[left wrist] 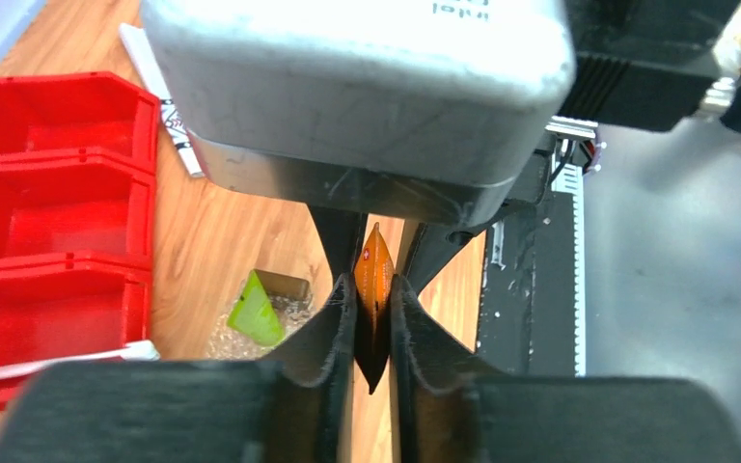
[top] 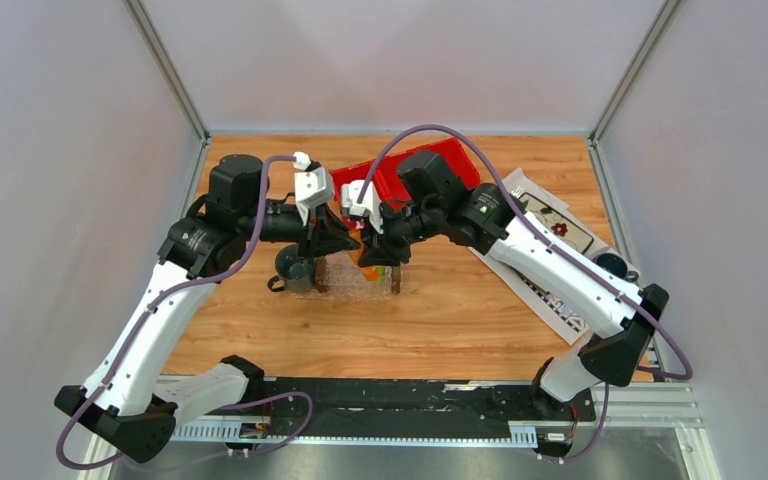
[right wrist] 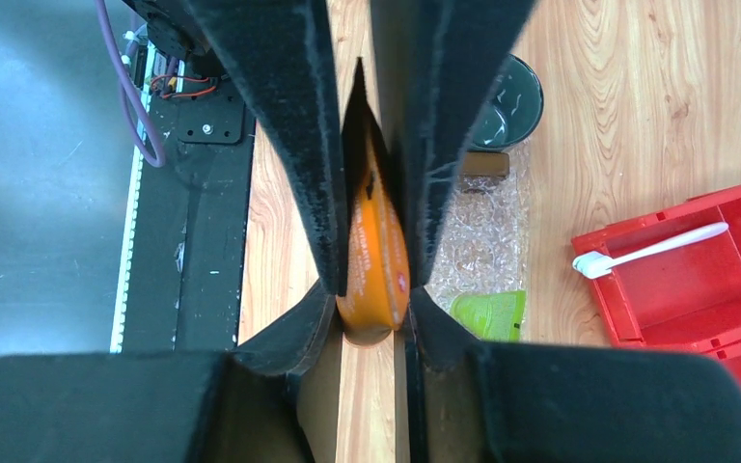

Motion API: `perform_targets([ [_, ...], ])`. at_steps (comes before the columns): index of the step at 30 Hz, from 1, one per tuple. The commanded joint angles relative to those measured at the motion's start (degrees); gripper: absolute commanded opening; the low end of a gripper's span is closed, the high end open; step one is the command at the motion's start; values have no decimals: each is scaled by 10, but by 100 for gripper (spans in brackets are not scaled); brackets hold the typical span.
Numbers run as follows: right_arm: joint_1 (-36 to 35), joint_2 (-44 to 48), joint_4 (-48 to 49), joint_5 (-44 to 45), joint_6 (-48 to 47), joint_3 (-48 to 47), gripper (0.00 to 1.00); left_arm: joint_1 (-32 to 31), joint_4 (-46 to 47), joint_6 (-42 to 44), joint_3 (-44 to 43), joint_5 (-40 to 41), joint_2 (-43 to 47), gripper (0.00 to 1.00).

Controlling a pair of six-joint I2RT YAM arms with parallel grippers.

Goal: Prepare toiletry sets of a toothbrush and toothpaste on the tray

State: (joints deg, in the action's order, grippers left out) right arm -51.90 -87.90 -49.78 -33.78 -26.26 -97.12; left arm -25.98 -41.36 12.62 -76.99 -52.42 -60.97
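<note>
The orange toothpaste tube (left wrist: 374,275) hangs between both grippers above the clear tray (left wrist: 236,338). My left gripper (left wrist: 374,289) is shut on its flat end. My right gripper (right wrist: 373,304) closes on its round end (right wrist: 376,251). In the top view the left gripper (top: 348,238) and the right gripper (top: 372,248) meet over the tray (top: 355,285). The lime green tube (right wrist: 490,313) lies on the tray and also shows in the left wrist view (left wrist: 254,311). The white toothbrush (right wrist: 651,248) lies in the end compartment of the red bin (right wrist: 724,289); it also shows in the left wrist view (left wrist: 68,359).
A dark grey-green mug (top: 295,268) stands against the tray's left end. The red three-compartment bin (top: 440,165) sits behind the grippers. A flower-patterned cloth (top: 550,235) lies under the right arm, with a dark round object (top: 615,265) at its edge.
</note>
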Motion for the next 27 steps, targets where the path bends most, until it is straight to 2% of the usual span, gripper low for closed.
perform_targets([
  [1, -3, 7, 18, -5, -7, -22, 0, -4, 13, 15, 3, -4, 1, 9],
  [3, -4, 8, 18, 2, -7, -21, 1, -4, 12, 14, 3, -2, 3, 0],
  [6, -3, 10, 19, 17, -7, -18, 8, -4, 13, 17, 6, 7, 10, 0],
  [9, -3, 15, 20, 33, -11, -18, 23, -4, 17, 18, 12, 24, 19, 0],
  [10, -2, 17, 20, 37, -11, -16, 34, -4, 18, 18, 17, 32, 23, 0],
  [12, 0, 21, 21, 49, -11, -16, 46, -4, 21, 16, 21, 39, 26, 0],
  [13, 0, 22, 21, 51, -12, -14, 55, -4, 23, 15, 23, 47, 30, 0],
  [16, 9, 27, 22, 60, -8, -12, 66, -4, 34, 14, 32, 62, 42, 0],
  [27, 93, 53, 28, 77, 10, 12, 70, 13, 109, -6, 106, 149, 83, 0],
])
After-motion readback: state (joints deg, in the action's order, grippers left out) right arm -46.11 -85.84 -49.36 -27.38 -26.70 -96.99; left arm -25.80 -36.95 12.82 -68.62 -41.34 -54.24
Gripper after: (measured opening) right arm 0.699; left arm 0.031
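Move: The orange toothpaste stands nearly upright, gripped by the right hand, its middle about 2 cm above that hand point and 1 cm left; from the open left hand it is about 3 cm below, 2 cm back and 1 cm right. From the left hand, the green toothpaste on the bubble wrap is about 9 cm ahead, 4 cm right; the mug 8 cm ahead, 14 cm left; the toothbrush in the red box 19 cm ahead, 1 cm right, all over 20 cm below. Closing in place, the left fingers pinch the upper part of the orange toothpaste. The right fingers, which still grip its lower part, then open wide and let go, and that hand draws off forward and right, about 5 cm forward, turning slightly clockwise. Meanwhile the left hand keeps its pinch and eases down and left with a little forward, about 3 cm, turning some 10 degrees counter-clockwise. ##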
